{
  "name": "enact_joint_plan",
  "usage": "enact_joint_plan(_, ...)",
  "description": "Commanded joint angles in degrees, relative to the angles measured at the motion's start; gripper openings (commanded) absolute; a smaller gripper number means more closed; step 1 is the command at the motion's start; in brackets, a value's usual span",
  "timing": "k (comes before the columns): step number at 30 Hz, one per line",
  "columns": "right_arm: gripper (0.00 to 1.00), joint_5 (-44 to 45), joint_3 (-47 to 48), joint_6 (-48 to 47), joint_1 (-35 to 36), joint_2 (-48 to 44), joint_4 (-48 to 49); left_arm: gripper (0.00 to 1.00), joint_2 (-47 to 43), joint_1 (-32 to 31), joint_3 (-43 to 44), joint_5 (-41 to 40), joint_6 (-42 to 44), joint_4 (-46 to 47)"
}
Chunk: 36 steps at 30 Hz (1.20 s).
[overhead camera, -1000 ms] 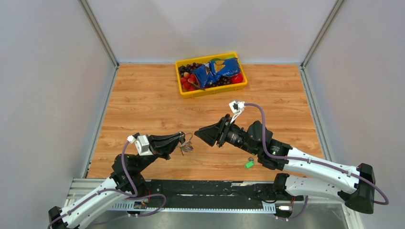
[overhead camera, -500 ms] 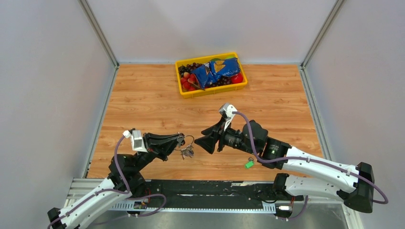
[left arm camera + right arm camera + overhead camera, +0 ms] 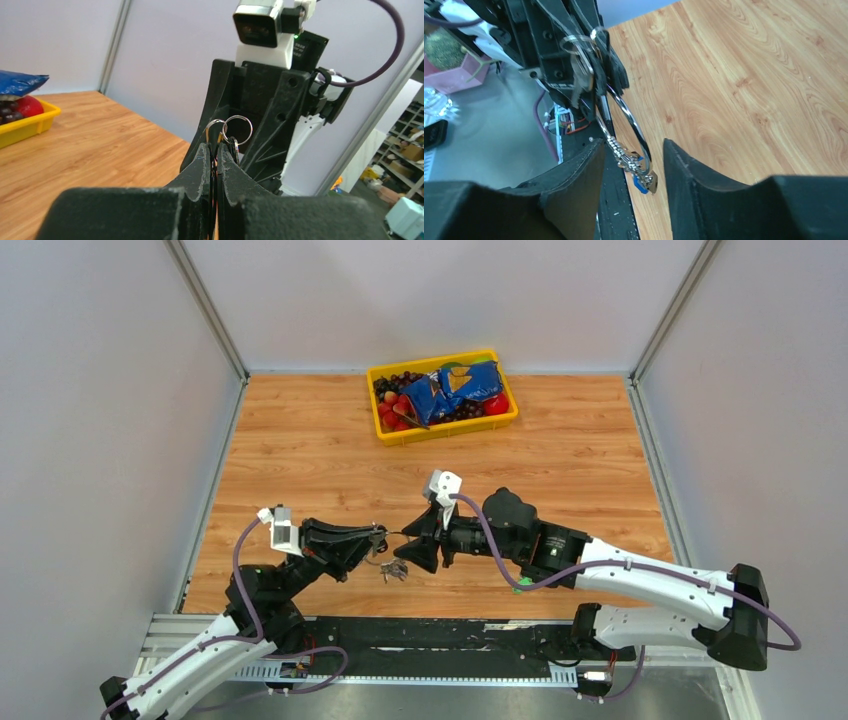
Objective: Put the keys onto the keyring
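My left gripper [image 3: 381, 535] [image 3: 213, 149] is shut on the keyring [image 3: 390, 543] [image 3: 237, 130] and holds it above the table's near edge. It is a thin silver wire ring [image 3: 634, 125]. Small keys [image 3: 640, 172], one with a blue tag, hang from its lower part. My right gripper [image 3: 412, 550] [image 3: 631, 146] faces the left one, open. Its two fingers stand on either side of the ring's lower part and the hanging keys, without touching them. A key with a green tag [image 3: 521, 585] lies on the table, mostly hidden under the right arm.
A yellow tray [image 3: 445, 430] [image 3: 30, 127] with a blue bag, grapes and red fruit stands at the back of the wooden table. The black rail with the arm bases [image 3: 420, 635] runs along the near edge, just below the grippers.
My right gripper has moved left and down to the keyring and now straddles it. The left gripper has kept its hold, shifting slightly, and the hanging keys have swung lower.
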Motion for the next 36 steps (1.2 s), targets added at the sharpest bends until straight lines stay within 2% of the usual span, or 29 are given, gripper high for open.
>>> enact_joint_plan(1,0.45,-1.0,2.3,-3.6,0.7,0.5,-1.9,0.00,0.2,-0.2,2.1,1.8,-5.5,6.3)
enact_joint_plan(3,0.34,-0.7,2.1,-3.9,1.0,0.2,-2.1,0.00,0.2,-0.1,1.7,2.1,-7.5,7.8)
enact_joint_plan(6,0.06,1.4,1.5,-4.3,1.8,-0.9,-2.4,0.00,0.2,-0.1,1.0,2.3,-11.4,11.1)
enact_joint_plan(7,0.00,1.9,1.3,-4.4,2.0,-1.4,-2.6,0.00,0.2,-0.2,0.6,2.4,-12.3,11.9)
enact_joint_plan(12,0.00,4.9,0.4,-4.9,3.6,-3.4,-5.2,0.05,-0.9,-0.1,-1.1,-0.2,-19.5,16.4)
enact_joint_plan(18,0.00,10.0,-0.5,-5.6,8.3,-4.5,-8.0,0.09,-5.1,-0.1,-1.8,-7.4,-24.0,13.0)
enact_joint_plan(20,0.00,12.7,-0.7,-5.6,9.5,-4.8,-8.7,0.12,-6.5,-0.2,-2.4,-9.0,-25.8,12.3)
enact_joint_plan(29,0.00,16.7,-1.9,-3.5,12.1,-7.0,-10.7,0.41,-10.9,-0.2,-1.1,-15.1,-32.4,5.6)
enact_joint_plan(36,0.00,18.6,-3.1,-2.0,13.8,-7.8,-11.6,0.46,-12.8,-0.1,-0.3,-17.4,-34.1,2.0)
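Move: The keyring hangs from the closed left fingers, its middle about 3 cm to the right hand's left, 1 cm back and 1 cm below; its near rim is already between the open right fingers. The key bunch hangs some 4 cm back, 1 cm left and 5 cm below the right hand. The left fingertips are about 4 cm left of it, 2 cm ahead and 1 cm higher. From the left hand, the keyring's middle is about 2 cm right, 2 cm back and 2 cm down. Right pinches the keyring, both draw back about 3 cm, left lets go, leaving up-left; right lowers the ring rightward. ##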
